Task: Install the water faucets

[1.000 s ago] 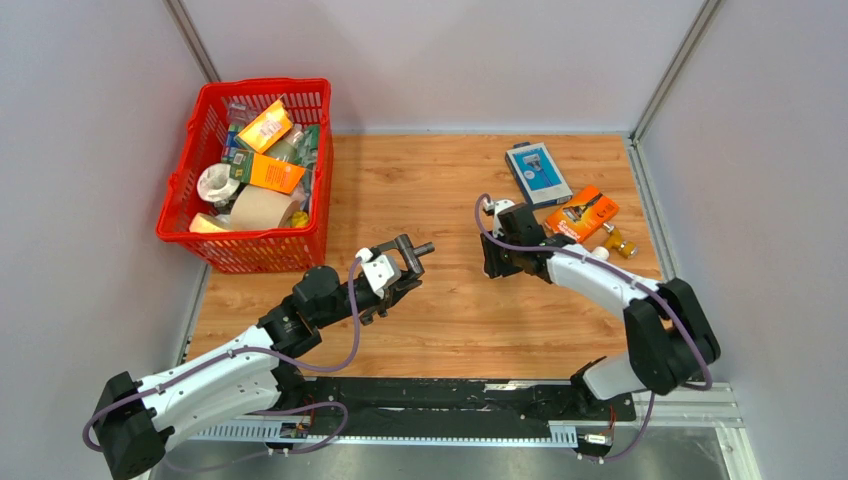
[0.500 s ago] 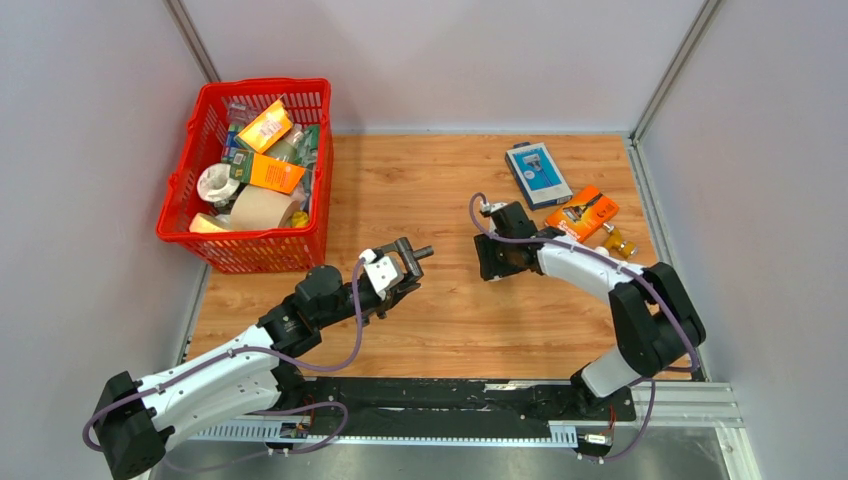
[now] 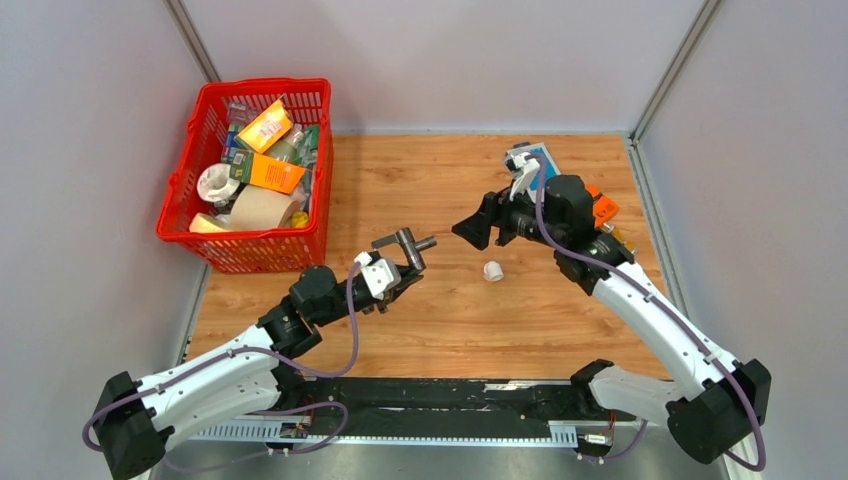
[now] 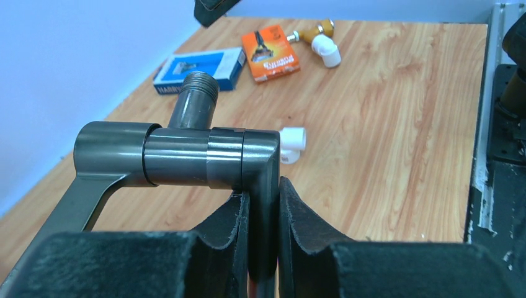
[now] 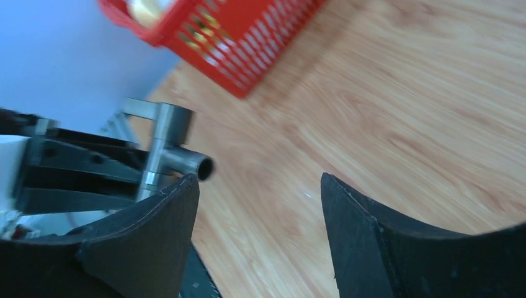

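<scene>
A dark grey metal faucet [image 3: 404, 240] [image 4: 180, 161] is held above the wood table, my left gripper [image 3: 403, 264] [image 4: 263, 211] shut on its thin flat part. Its threaded branch points toward the right arm. A small white plastic elbow fitting [image 3: 493, 271] [image 4: 291, 141] lies loose on the table just beyond the faucet. My right gripper [image 3: 470, 229] [image 5: 257, 205] hangs open and empty above the table, up and left of the fitting and facing the faucet [image 5: 164, 141]. The fitting does not show in the right wrist view.
A red basket [image 3: 180, 228] [image 5: 248, 43] full of packaged items stands at the back left. At the back right lie a blue box [image 3: 540, 165] [image 4: 198, 68], an orange box [image 3: 602, 207] [image 4: 270, 53] and a white plastic elbow fitting joined to a brass threaded piece.
My right gripper opened, rose off the table and swung back. The white fitting now lies where that gripper was. The left arm kept the faucet nearly still.
</scene>
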`<state>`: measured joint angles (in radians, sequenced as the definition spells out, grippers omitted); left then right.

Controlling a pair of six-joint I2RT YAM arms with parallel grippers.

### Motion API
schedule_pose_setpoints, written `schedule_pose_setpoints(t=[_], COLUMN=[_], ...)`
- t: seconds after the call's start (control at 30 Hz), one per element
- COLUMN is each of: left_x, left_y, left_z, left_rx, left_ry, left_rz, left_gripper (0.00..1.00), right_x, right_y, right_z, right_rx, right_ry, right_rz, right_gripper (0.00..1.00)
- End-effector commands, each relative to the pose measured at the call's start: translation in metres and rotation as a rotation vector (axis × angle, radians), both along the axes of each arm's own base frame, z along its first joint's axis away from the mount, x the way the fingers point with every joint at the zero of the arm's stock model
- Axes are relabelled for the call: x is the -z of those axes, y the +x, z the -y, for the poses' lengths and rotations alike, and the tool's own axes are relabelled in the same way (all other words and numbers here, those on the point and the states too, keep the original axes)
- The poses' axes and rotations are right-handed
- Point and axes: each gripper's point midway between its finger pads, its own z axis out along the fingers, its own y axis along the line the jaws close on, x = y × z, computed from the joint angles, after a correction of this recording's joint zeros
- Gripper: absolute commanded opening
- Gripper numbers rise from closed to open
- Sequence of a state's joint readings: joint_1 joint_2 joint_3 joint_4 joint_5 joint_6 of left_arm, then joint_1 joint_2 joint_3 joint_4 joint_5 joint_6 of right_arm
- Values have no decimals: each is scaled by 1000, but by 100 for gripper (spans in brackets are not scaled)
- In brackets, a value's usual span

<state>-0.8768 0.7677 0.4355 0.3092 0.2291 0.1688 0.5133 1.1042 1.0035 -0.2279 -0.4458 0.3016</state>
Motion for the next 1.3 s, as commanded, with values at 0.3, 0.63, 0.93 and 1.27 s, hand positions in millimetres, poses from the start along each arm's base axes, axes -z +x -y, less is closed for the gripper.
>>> schedule_pose_setpoints(t=[0.3,0.63,0.93,1.27], left_x=[-80,-94,-95,-54], left_y=[-1,8,9,25], left_z=[20,27,31,41], left_rx=[52,16,23,-25], left_ry=[-158,-211,-221,4], left_rz=[307,364,369,234], left_gripper=[0,0,0,0], right_x=[-55,-39,-38,-38], right_y=[-32,-37,-38,-31], right_z=[-40,-43,-43,-35], right_rx=[-260,-276,-282,-237], right_ry=[399,412,411,316], right_rz=[-58,-139,-140,-24], right_gripper=[71,57,37,0])
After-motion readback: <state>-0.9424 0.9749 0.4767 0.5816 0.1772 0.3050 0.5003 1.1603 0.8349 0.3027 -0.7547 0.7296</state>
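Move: The faucet's threaded stub, held up by the left hand, lies roughly 8 cm to the right hand's left, 3 cm back and about level with it; the left fingertips are some 10 cm left, 7 cm back and 6 cm lower. The white elbow lies on the table 8 cm to its right, 2 cm ahead and 25 cm below. From the left hand, the open right fingers are about 10 cm right, 7 cm ahead and 6 cm up, and the white elbow is 18 cm right, 9 cm ahead and 19 cm below. Leftward, backward and upward, the right hand travels about 6 cm to the faucet's threaded stub, its wrist turning some 25 degrees, then stays there while its wide-open fingers close around the stub's end and begin to pinch it. Meanwhile the left hand, keeping its grip, carries the faucet about 4 cm right and a little up to meet them, tilting the faucet's top back some 10 degrees. ##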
